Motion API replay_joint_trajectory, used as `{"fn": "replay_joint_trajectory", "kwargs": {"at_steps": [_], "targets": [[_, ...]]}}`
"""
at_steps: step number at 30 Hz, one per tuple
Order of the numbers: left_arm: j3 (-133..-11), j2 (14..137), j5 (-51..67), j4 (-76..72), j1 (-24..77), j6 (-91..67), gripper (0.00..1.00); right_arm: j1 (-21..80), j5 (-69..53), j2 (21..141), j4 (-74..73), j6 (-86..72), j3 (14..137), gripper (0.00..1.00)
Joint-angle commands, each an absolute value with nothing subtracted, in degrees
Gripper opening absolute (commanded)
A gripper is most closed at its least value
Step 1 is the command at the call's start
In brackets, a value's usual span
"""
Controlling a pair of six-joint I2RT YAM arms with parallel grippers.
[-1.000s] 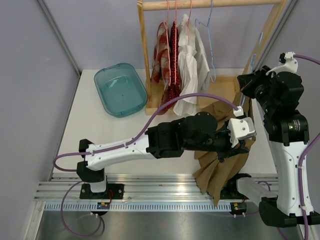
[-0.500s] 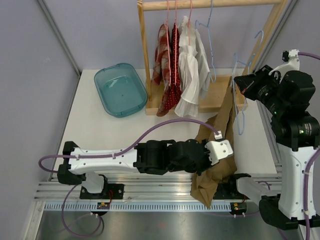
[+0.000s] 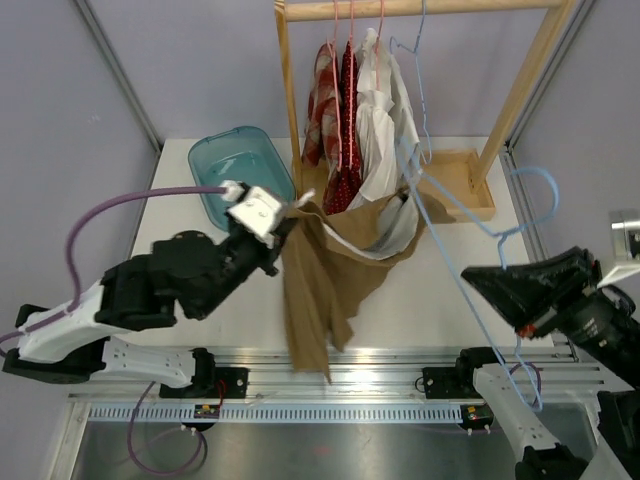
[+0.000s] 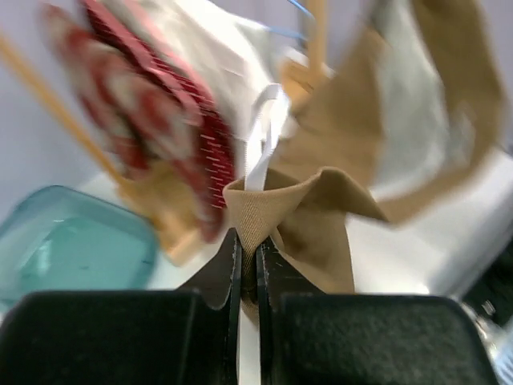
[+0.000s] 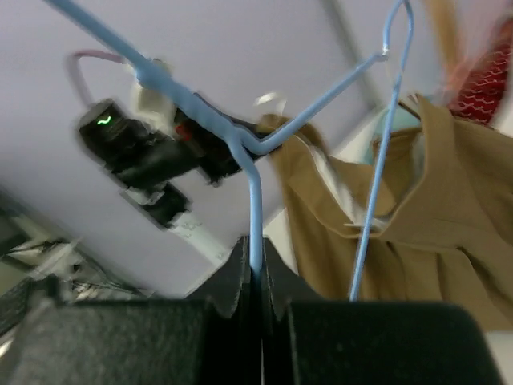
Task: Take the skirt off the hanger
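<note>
The tan skirt (image 3: 312, 290) hangs over the table's middle, and its waistband corner is pinched in my left gripper (image 3: 287, 222), which is shut on it. In the left wrist view the fabric fold (image 4: 276, 200) and a white ribbon loop (image 4: 261, 132) rise from the closed left gripper (image 4: 248, 258). The skirt's other end (image 3: 398, 205) has come off the light blue wire hanger (image 3: 452, 215). My right gripper (image 3: 470, 280) is shut on that hanger's wire. In the right wrist view the wire (image 5: 255, 200) runs up from the closed right gripper (image 5: 256, 263), with the skirt (image 5: 425, 208) beyond.
A wooden rack (image 3: 290, 110) at the back carries red and white garments (image 3: 352, 120) and another blue hanger (image 3: 422, 90). A teal tub (image 3: 235, 180) lies back left, just behind my left arm (image 3: 170, 285). A metal rail (image 3: 330, 370) runs along the front.
My left arm has swung from the right side to the left, dragging the skirt across and stretching it open. My right arm has risen and pulled the hanger to the right.
</note>
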State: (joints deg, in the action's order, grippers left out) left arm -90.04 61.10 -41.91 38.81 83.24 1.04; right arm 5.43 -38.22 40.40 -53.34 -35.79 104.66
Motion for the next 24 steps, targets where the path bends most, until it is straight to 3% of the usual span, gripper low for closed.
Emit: {"fn": "replay_joint_trajectory", "kwargs": {"at_steps": [1,4,10,14,20,24], "targets": [[-91.5,55.5,-54.2,25.2,82.4,12.2,0.00,5.4,-62.3,35.1,-31.7,-47.1,97.8,0.00],[-90.3,53.8,-55.0,15.7,80.8,21.7,0.00,5.4,-70.2,30.2,-17.5,-56.7,90.3,0.00],[-99.2,61.7,-43.6,24.3,63.1,17.6,0.00,6.7,-74.8,27.9,-18.5,-55.6,86.7,0.00],[-102.9,67.2,-37.5,25.5,49.7,16.1,0.00,7.8,-73.3,27.2,-27.8,-47.5,85.6,0.00],[-119.9,78.5,-30.2,30.8,27.0,9.1,0.00,8.7,-63.7,27.1,-46.4,-32.2,86.8,0.00],[-128.2,83.7,-29.5,31.6,20.9,7.4,0.00,10.2,-55.8,27.0,-53.6,-25.8,87.7,0.00]]}}
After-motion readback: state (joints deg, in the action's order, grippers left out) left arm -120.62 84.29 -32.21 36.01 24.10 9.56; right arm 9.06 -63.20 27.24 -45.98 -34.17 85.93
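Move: Ahead of the left hand, which already grips the brown skirt's waist edge, the teal bin lies about 45 cm out, 20 cm left and some 38 cm below. The rack's left post stands about 45 cm ahead and 2 cm left of that hand; the red dress hangs 42 cm ahead and 14 cm right. From the right hand, already holding the blue hanger, the skirt's middle is roughly 12 cm ahead, 16 cm left and 18 cm lower, the bin 54 cm ahead, 47 cm left. Carrying the skirt off towards the bin side, the left hand sweeps left and up about 10 cm, then mostly forward, some 23 cm in all, yawing counter-clockwise about 50 degrees with its pinch kept. The right hand draws the hanger back about 12 cm, swinging counter-clockwise, then eases slightly forward while sinking about 6 cm, fingers still shut on the hanger. ##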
